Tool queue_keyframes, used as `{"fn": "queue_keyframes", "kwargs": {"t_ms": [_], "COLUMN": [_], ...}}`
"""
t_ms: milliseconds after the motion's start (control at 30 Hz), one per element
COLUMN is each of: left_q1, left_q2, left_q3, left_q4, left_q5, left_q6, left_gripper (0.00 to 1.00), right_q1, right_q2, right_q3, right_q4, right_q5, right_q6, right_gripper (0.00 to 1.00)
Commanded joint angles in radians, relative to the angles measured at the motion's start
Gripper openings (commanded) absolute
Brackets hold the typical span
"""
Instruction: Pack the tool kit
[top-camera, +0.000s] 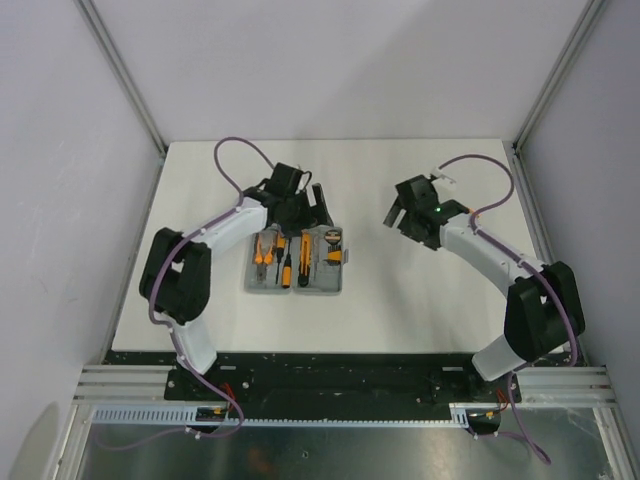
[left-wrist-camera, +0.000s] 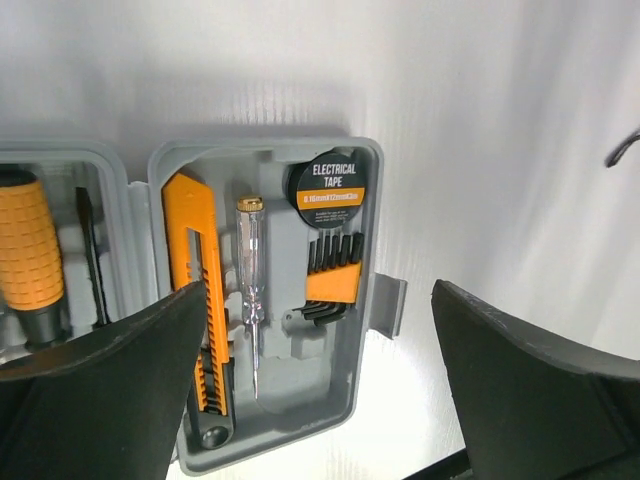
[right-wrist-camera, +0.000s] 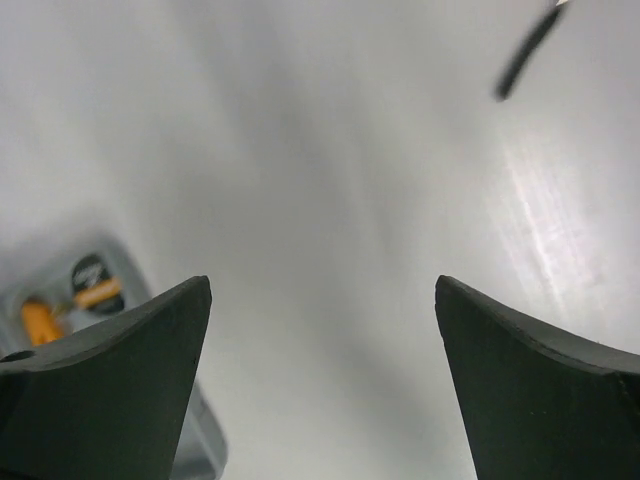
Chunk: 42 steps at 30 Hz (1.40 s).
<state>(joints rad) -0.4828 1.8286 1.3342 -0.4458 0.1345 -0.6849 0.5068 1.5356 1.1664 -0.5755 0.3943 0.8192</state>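
Observation:
The tool kit (top-camera: 296, 263) lies open and flat on the white table (top-camera: 420, 290), a grey case with orange-and-black tools in its slots. The left wrist view shows its right half (left-wrist-camera: 372, 200), which holds an orange knife (left-wrist-camera: 192, 250), a clear tester screwdriver (left-wrist-camera: 250, 270), a roll of electrical tape (left-wrist-camera: 330, 185) and hex keys (left-wrist-camera: 335, 285). An orange handle (left-wrist-camera: 28, 250) sits in the other half. My left gripper (top-camera: 308, 212) (left-wrist-camera: 320, 290) hovers open over the case's far edge, holding nothing. My right gripper (top-camera: 398, 218) (right-wrist-camera: 322, 282) hangs open over bare table to the right of the case (right-wrist-camera: 95, 290).
Grey walls and metal posts (top-camera: 128, 85) enclose the table on three sides. A purple cable (top-camera: 240, 150) loops above each arm. The case's latch (left-wrist-camera: 388, 305) sticks out on its right side. A dark tool end (right-wrist-camera: 525, 45) shows at the top of the right wrist view.

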Motion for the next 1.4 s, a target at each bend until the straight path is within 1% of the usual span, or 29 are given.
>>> {"fn": "queue_keyframes", "kwargs": {"t_ms": [0, 267, 367, 433, 600, 800, 933, 1033, 1133, 1233, 1300, 1367], "left_q1": [0.027, 0.123, 0.143, 0.15, 0.161, 0.175, 0.186, 0.195, 0.201, 0.204, 0.205, 0.205], "left_q2": [-0.094, -0.171, -0.194, -0.201, -0.195, -0.183, -0.179, -0.177, -0.177, -0.178, -0.178, -0.179], "left_q3": [0.032, -0.038, -0.058, -0.064, -0.065, -0.064, -0.066, -0.066, -0.066, -0.067, -0.068, -0.07], "left_q4": [-0.009, -0.008, -0.009, -0.01, -0.009, -0.01, -0.011, -0.011, -0.012, -0.012, -0.013, -0.012], "left_q5": [-0.01, -0.036, -0.047, -0.055, -0.052, -0.046, -0.041, -0.039, -0.035, -0.032, -0.027, -0.024], "left_q6": [0.057, 0.067, 0.077, 0.084, 0.09, 0.096, 0.096, 0.096, 0.096, 0.094, 0.094, 0.094], "left_gripper": [0.98, 0.98, 0.98, 0.98, 0.98, 0.98, 0.98, 0.98, 0.98, 0.98, 0.98, 0.97], "right_q1": [-0.116, -0.37, -0.438, -0.459, -0.481, -0.495, -0.512, -0.533, -0.537, -0.535, -0.533, -0.531], "right_q2": [0.021, 0.127, 0.171, 0.21, 0.351, 0.528, 0.61, 0.651, 0.679, 0.687, 0.682, 0.667], "right_q3": [0.001, 0.007, 0.02, 0.048, 0.187, 0.393, 0.492, 0.532, 0.562, 0.569, 0.561, 0.545], "right_q4": [-0.034, 0.031, 0.062, 0.08, 0.069, 0.009, -0.043, -0.057, -0.064, -0.071, -0.06, -0.036], "right_q5": [0.05, -0.019, -0.024, -0.012, 0.03, 0.07, 0.08, 0.066, 0.039, 0.022, -0.002, -0.041], "right_q6": [-0.021, -0.103, -0.127, -0.141, -0.166, -0.203, -0.194, -0.189, -0.199, -0.206, -0.217, -0.235], "right_gripper": [0.99, 0.99, 0.99, 0.99, 0.99, 0.99, 0.99, 0.95, 0.87, 0.84, 0.77, 0.65]}}
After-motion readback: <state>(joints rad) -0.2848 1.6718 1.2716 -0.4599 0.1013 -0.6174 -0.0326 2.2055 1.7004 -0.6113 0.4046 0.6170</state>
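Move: My right hand, empty and open, is going for the tape measure, which lies about 22 cm to its right, some 14 cm ahead and about 11 cm lower. The open tool case is roughly 27 cm to this hand's left and level with it fore and aft. From my left hand, the tape measure is some 43 cm to the right and 9 cm ahead; the case's middle is about 5 cm back and 6 cm left, 8 cm below. I sweep my right hand some 18 cm to the right while sinking, turning it about 20 degrees clockwise, then reach forward and settle down over the tape measure, my open fingers coming to straddle its body and starting to narrow around it. Meanwhile my open left hand rises about 4 cm and draws roughly 9 cm left above the tool case. ##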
